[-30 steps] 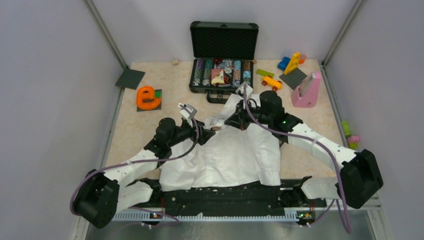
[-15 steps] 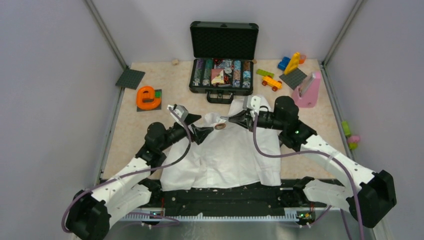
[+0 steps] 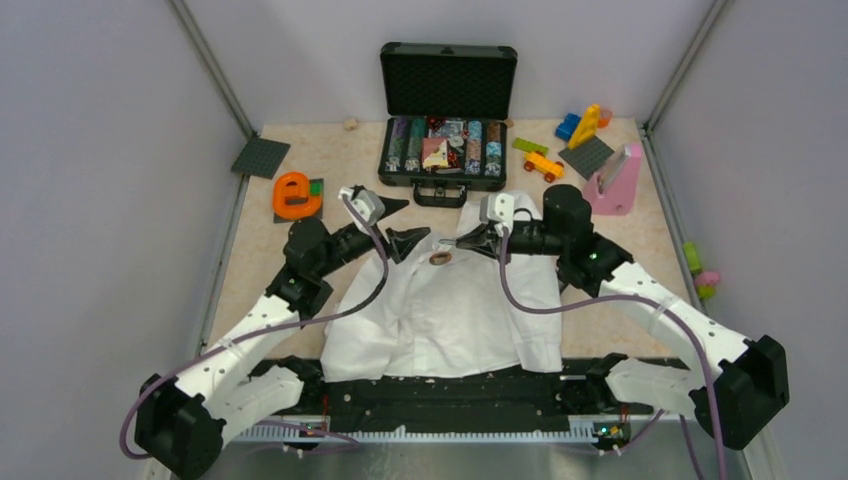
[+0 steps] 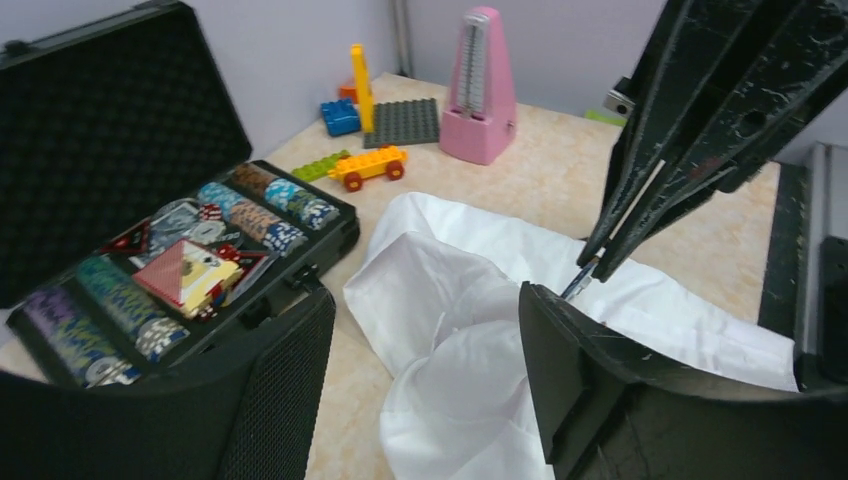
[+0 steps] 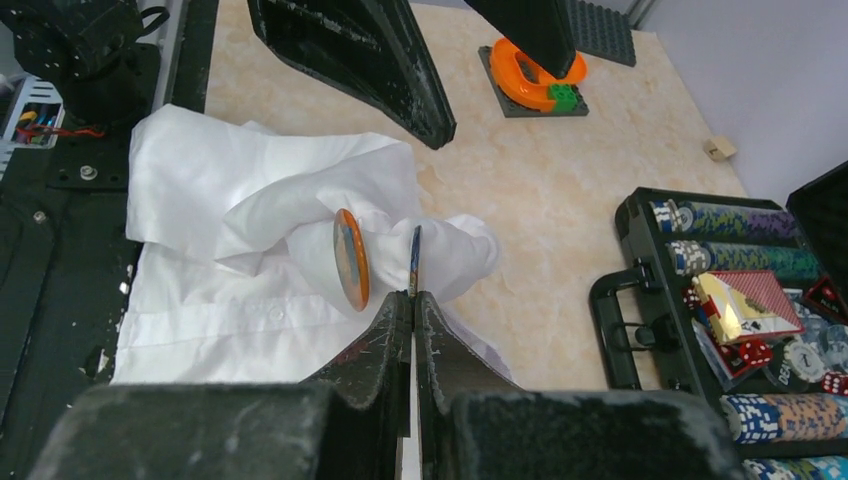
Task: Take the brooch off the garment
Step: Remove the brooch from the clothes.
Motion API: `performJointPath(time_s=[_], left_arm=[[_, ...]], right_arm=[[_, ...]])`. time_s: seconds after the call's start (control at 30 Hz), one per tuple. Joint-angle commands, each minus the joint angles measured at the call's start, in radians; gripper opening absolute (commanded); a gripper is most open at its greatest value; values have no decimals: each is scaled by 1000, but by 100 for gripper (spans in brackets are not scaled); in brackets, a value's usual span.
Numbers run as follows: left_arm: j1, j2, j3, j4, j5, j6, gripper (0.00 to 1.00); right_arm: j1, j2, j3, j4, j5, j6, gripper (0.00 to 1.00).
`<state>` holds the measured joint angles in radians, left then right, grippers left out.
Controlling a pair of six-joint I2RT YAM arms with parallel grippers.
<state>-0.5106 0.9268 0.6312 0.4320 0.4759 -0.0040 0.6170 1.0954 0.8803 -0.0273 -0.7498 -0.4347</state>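
The garment is a white shirt (image 3: 450, 310) spread on the table between both arms, its collar end bunched up (image 5: 300, 215). The brooch (image 3: 440, 258) is a small orange-rimmed disc (image 5: 352, 258), seen edge-on against a raised fold of the fabric. My right gripper (image 3: 460, 241) is held high and points left. It is shut (image 5: 412, 296) on a thin dark strip (image 5: 414, 258) that stands just beside the disc, with white cloth between them. My left gripper (image 3: 412, 220) hangs open left of the brooch. The bunched collar (image 4: 450, 330) shows between its fingers (image 4: 600, 380).
An open black case of poker chips (image 3: 445, 150) stands just beyond the collar. An orange letter e (image 3: 293, 195) on a small grey plate sits far left, with a grey baseplate (image 3: 261, 157) behind it. A pink metronome (image 3: 613, 180), a toy car (image 3: 543, 165) and bricks (image 3: 585, 125) are at the far right.
The left gripper has risen higher above the table. The right wrist has swung round to point left, still shut, and the brooch now shows on the raised fold.
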Motion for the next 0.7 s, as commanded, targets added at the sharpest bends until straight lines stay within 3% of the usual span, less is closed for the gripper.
performJointPath(time_s=[0.0, 0.17, 0.47, 0.67], left_arm=[[-3, 68, 73, -61, 172, 95, 69], [-6, 85, 38, -14, 296, 173, 52], [-7, 42, -5, -11, 404, 283, 53], [-9, 70, 19, -31, 459, 318, 30]], right_arm=[[-1, 28, 78, -5, -21, 34, 0], [-1, 69, 127, -76, -64, 25, 0], [-1, 107, 158, -120, -98, 34, 0], [1, 109, 142, -103, -128, 46, 0]])
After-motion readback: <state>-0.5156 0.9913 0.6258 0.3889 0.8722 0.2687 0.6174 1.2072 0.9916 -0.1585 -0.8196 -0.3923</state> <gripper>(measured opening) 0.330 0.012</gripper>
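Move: Back and to the right of the open left fingers, about 4 cm back, 6 cm right and 3 cm lower, the edge-on brooch stands in the right fingertips, some 2 cm left of the right hand's point and level with it. The brown disc on the lifted cloth sits roughly 7 cm back, 5 cm right and 5 cm below the left hand. The open case lies about 21 cm ahead, 6 cm right and 26 cm below it. Curving right and down first, then back, the left hand travels some 6 cm to the brooch, turning clockwise about 20 degrees so its fingers point more squarely right, and narrows its wide gap to about a third, one fingertip on each side of the brooch. The right hand keeps its closed pinch, easing about 1 cm left and 1 cm down while its wrist tilts slightly. ##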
